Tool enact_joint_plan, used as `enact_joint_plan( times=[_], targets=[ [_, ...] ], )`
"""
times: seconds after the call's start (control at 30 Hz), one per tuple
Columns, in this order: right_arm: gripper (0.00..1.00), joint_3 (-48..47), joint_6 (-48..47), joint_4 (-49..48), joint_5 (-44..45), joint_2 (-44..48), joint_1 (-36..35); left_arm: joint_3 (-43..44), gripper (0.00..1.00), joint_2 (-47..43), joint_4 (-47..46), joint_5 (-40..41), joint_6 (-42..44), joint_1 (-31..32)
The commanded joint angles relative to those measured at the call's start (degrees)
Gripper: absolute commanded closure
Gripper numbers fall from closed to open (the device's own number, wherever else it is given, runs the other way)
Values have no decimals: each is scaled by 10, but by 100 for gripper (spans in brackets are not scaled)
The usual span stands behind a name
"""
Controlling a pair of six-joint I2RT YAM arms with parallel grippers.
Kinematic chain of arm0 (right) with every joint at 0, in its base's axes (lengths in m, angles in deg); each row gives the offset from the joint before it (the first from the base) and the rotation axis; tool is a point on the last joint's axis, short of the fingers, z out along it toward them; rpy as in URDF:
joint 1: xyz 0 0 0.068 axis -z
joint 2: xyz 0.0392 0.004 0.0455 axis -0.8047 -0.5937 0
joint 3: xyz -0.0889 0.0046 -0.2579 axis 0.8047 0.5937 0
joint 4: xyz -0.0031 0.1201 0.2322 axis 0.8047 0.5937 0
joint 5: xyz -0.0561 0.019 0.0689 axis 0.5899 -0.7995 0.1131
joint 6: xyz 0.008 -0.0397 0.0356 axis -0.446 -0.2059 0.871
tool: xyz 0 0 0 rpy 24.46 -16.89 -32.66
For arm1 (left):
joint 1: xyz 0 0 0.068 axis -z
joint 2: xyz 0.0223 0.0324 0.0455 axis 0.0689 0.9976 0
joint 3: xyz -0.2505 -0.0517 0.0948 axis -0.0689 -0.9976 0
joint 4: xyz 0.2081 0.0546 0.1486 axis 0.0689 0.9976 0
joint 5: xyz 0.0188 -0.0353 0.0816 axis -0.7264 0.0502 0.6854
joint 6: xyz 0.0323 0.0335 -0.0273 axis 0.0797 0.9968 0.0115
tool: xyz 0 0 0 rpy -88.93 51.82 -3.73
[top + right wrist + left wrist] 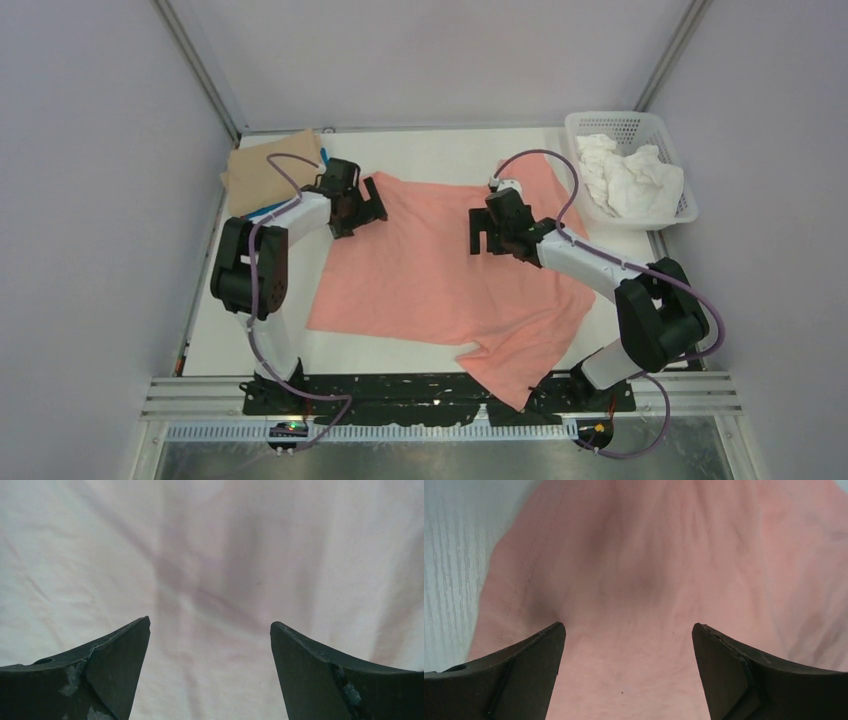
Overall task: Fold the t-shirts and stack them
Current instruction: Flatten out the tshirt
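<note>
A large salmon-pink t-shirt (430, 280) lies spread across the middle of the table, one corner hanging over the near edge. My left gripper (368, 208) hovers open above the shirt's far left corner; in the left wrist view the pink cloth (634, 580) fills the space between the spread fingers and nothing is pinched. My right gripper (487, 240) stands open over the shirt's far middle part, with only flat cloth (210, 580) under its fingers. A folded tan t-shirt (268, 170) rests at the far left on a blue one (268, 211) whose edge peeks out.
A white lattice basket (596, 124) at the far right holds crumpled white cloth (630, 178). Grey walls close in the table on both sides and at the back. White tabletop (449, 555) shows left of the shirt in the left wrist view.
</note>
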Motion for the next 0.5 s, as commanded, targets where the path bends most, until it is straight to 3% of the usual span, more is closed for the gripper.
enact_joint_plan(
  times=[0.0,0.27,0.47],
  targets=[
    [5,-38,9,-18,-13,5,-18,-13,0,-5,-28,-13,-11,-2],
    [5,-48,11,-43,-38,0,-24,-157,0,-43,-43,-40,-32,19],
    [5,-60,19,-86,-88,-24,-37,-314,0,-160,-72,-90,-83,68]
  ],
)
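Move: The left hand hovers, wide open, about 2 cm over the far-left part of the t-shirt; the t-shirt's middle lies some 12 cm back and 19 cm to its right. The folded stack is about 19 cm to its left and 7 cm ahead. From the right hand, open and higher, the t-shirt's middle is about 6 cm back, 11 cm left and 6 cm below, while the basket sits roughly 30 cm right and 15 cm ahead. The left hand sinks about 2 cm until its open fingertips rest on the far-left part of the t-shirt, then keeps that height and drags the cloth back towards the base, speeding up, about 7 cm back in all with a slight drift to the right. The right hand stays open and clear above the t-shirt, travelling about 4 cm left towards the left hand and rising about 2 cm, with a small roll that lifts its left side. ##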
